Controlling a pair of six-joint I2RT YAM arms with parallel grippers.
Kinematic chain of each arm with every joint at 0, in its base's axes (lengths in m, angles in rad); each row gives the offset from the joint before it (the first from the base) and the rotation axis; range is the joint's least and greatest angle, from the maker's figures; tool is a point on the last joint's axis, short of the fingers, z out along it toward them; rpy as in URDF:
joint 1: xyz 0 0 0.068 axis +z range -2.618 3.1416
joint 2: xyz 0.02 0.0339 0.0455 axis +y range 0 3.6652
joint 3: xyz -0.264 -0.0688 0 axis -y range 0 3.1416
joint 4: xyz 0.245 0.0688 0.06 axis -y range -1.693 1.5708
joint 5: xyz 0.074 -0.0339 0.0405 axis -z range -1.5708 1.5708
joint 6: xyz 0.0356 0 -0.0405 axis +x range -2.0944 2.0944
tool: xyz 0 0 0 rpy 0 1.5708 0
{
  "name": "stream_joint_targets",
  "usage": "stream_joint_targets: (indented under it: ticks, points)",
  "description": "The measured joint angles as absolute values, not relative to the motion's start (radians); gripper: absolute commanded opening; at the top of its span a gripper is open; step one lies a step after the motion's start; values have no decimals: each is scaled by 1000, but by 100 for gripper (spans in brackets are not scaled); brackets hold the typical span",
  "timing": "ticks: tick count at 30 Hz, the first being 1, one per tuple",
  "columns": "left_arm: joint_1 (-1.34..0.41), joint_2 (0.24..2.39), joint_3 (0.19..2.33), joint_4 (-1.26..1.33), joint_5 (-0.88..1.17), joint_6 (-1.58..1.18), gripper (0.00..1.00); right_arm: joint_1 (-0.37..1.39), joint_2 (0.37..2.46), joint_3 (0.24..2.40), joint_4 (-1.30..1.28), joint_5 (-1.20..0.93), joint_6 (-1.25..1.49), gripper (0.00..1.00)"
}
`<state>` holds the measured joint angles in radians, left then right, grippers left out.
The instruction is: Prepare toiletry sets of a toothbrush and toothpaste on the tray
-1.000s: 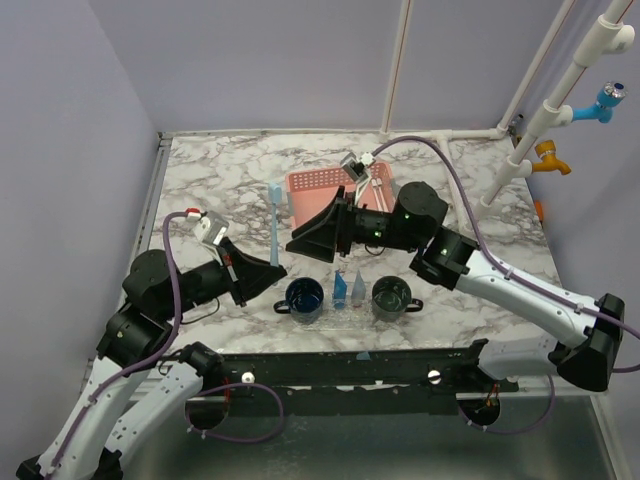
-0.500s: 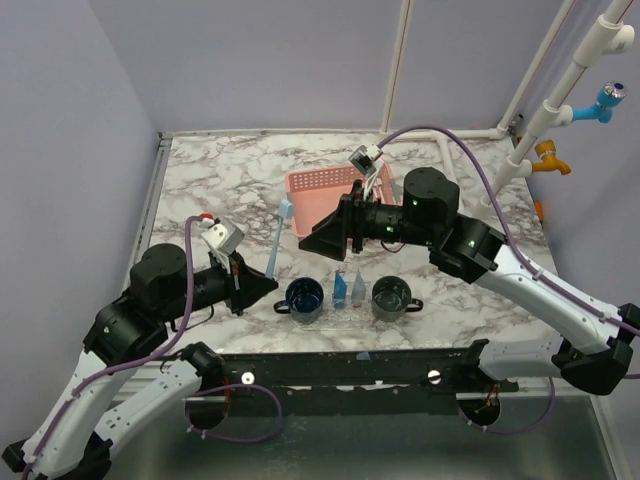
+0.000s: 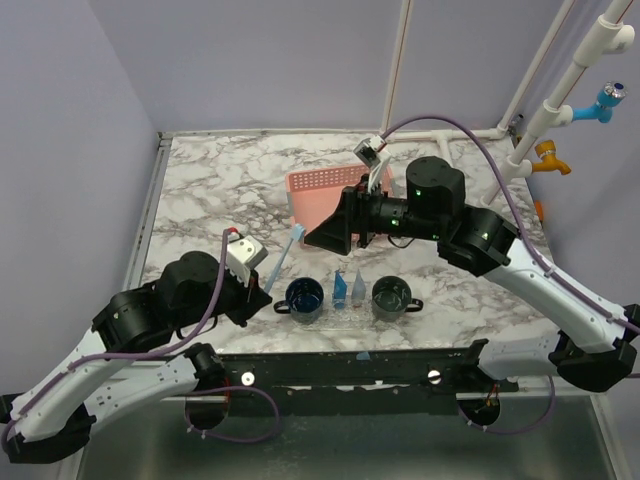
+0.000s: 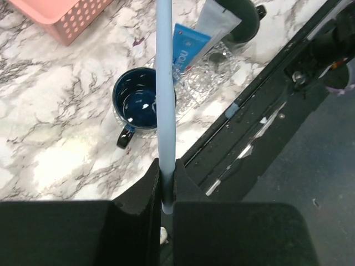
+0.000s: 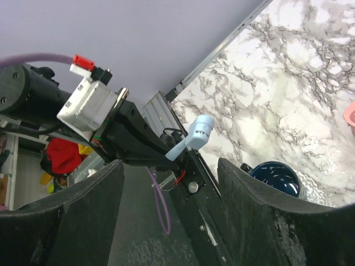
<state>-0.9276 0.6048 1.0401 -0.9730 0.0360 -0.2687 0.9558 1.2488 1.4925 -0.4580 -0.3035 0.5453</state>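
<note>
My left gripper is shut on the handle end of the light-blue toothbrush. The brush slants up and away, with its head above the table behind the navy mug. In the left wrist view the toothbrush runs straight up from my gripper across the navy mug. Two toothpaste tubes sit between the navy mug and the dark green mug on the clear tray. My right gripper hangs open and empty behind the tray, looking at the brush head.
The pink lattice basket stands behind the tray, partly hidden by my right arm. A black rail runs along the table's near edge. White pipes with coloured taps rise at the right.
My left arm has swung down and nearer, tilting the toothbrush toward the navy mug. The right gripper has opened wider and drawn back to the right.
</note>
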Motion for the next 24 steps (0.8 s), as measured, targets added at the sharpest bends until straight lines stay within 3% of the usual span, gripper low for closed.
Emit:
stream_joint_targets:
  ticks: [18, 24]
  points:
    - [-1030, 621, 1040, -1044, -148, -269, 0, 956, 1399, 1538, -540, -272, 602, 70]
    - [-1032, 619, 1040, -1049, -148, -268, 0, 956, 1414, 1538, -516, -287, 632, 65]
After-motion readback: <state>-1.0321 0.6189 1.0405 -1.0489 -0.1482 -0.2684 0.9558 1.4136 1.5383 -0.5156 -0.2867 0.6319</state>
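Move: The toothbrush head, at the upper end of the brush that the left hand grips by its tail, lies about 3 cm left of the right hand, 2 cm ahead and some 3 cm lower. From the left hand it is about 8 cm ahead, 7 cm to the right and 11 cm up. Under the right hand, roughly 27 cm down, the blue mug stands 3 cm left and 2 cm back, the blue toothpaste tube 4 cm right and 1 cm back. Downwards about 5 cm, also 3 cm left and 2 cm forward, the right hand brings its open fingers to the toothbrush head, rolling and tipping them slightly down. They stay open around the head; no pinch yet. The left hand keeps its grip on the tail, eases some 1.5 cm left and as much down while turning a little, then holds still to present the brush. ##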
